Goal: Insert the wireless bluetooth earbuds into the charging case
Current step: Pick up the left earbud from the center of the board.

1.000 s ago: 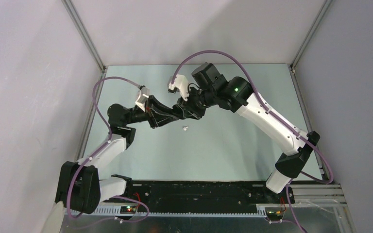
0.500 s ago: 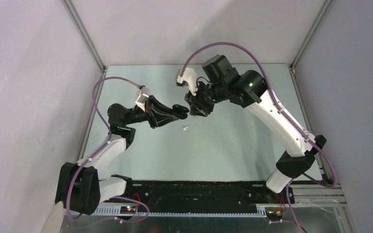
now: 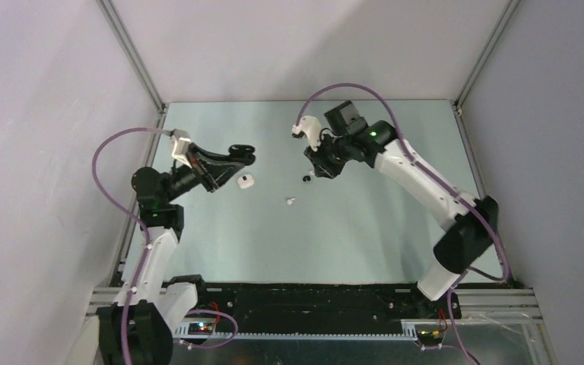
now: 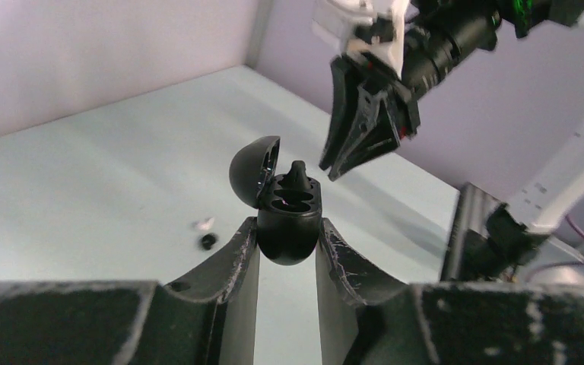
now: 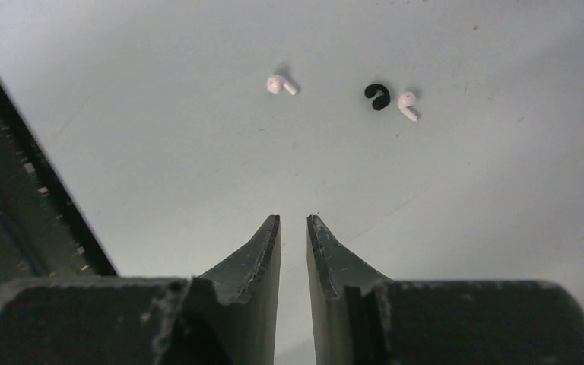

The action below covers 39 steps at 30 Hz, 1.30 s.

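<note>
My left gripper (image 4: 287,230) is shut on a black oval case (image 4: 289,220) held above the table with its lid hinged open. A black earbud (image 4: 297,171) stands up out of one of its two sockets. The white charging case (image 3: 247,181) lies on the table just below my left gripper (image 3: 245,152). Two white earbuds (image 5: 280,84) (image 5: 407,104) lie on the table ahead of my right gripper (image 5: 293,222). Its jaws stand a narrow gap apart with nothing between them. One white earbud (image 3: 290,201) also shows in the top view.
A tiny black C-shaped bit (image 5: 378,96) lies beside the right-hand white earbud. The right gripper's fingers (image 4: 357,144) hang close beyond the black case in the left wrist view. Walls and metal frame posts (image 3: 133,53) enclose the table.
The two grippers, together at mid-table a second ago, have parted. The left arm drew back left with the black case, uncovering the white case. The right arm pulled back to the right.
</note>
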### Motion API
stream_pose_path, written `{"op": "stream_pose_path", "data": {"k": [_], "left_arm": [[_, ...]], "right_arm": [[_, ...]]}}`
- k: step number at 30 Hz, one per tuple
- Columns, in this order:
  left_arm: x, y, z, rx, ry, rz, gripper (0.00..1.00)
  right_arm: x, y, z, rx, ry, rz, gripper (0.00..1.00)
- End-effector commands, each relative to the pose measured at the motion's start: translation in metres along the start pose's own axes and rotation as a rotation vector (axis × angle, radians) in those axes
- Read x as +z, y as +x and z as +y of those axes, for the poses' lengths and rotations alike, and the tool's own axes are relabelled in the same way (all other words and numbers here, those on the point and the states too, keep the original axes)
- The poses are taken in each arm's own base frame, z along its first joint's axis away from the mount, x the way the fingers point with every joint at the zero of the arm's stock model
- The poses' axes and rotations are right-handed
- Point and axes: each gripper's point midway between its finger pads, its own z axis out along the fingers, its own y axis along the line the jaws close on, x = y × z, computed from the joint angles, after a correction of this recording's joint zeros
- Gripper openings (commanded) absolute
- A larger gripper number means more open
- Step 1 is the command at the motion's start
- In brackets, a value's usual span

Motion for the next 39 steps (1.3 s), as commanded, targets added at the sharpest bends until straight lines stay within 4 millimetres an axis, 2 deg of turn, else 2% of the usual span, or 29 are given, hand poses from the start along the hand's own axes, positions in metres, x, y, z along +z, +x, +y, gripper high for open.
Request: {"op": "stream_pose_path", "data": {"k": [1,6,10,14,16,22,30,39], "left_arm": [[-0.029,-0.02,0.033,-0.009,-0.147,-0.014,0.0],[-0.037,-0.03,0.033,0.04,-0.157,0.002,0.0],[-0.039,-0.026,0.033,0.021,-0.17,0.012,0.0],[-0.041,-0.02,0.035,0.002,-0.199,0.021,0.0],[-0.042,-0.02,0.037,-0.006,-0.213,0.023,0.0],[-0.042,-0.022,0.043,-0.009,-0.234,0.031,0.0],[-0.04,-0.029,0.052,-0.01,-0.252,0.028,0.0],[-0.042,-0.034,0.053,0.0,-0.267,0.034,0.0]], "right_arm": [[0.053,-0.003,-0.037,-0.033,0.054,-0.02,0.22],[0.095,0.003,-0.063,-0.026,0.052,0.019,0.22],[0.129,0.002,-0.078,-0.043,0.04,0.047,0.22],[0.162,0.012,-0.09,-0.058,0.037,0.091,0.23],[0.171,0.019,-0.097,-0.061,0.042,0.108,0.23],[0.186,0.029,-0.104,-0.077,0.035,0.128,0.24],[0.194,0.038,-0.106,-0.113,0.017,0.15,0.23],[0.203,0.05,-0.112,-0.137,0.024,0.177,0.23]]}}
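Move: The left earbud, the small black hook-shaped one at mid-board, lies about 13 cm ahead of the empty right hand, 4 cm to its left and some 23 cm below. A white bud sits beside it, roughly 2 cm farther out and 2 cm to its right; another white bud is about 6 cm nearer and 5 cm to its left. From the left hand, which holds the open black case, the left earbud is some 17 cm ahead, 13 cm right and 30 cm down. The right hand sweeps down and forward to the left earbud, dropping about 18 cm while reaching some 13 cm out and drifting a little left; it goes fast at first, then eases almost to a stop just above the earbud, its narrow finger gap unchanged and the fingers tipping about 10 degrees steeper. The left hand keeps its hold on the open case and draws it about 6 cm left and slightly forward, mostly early on, clear of the right arm's way, dipping its fingers and turning a little counter-clockwise. ##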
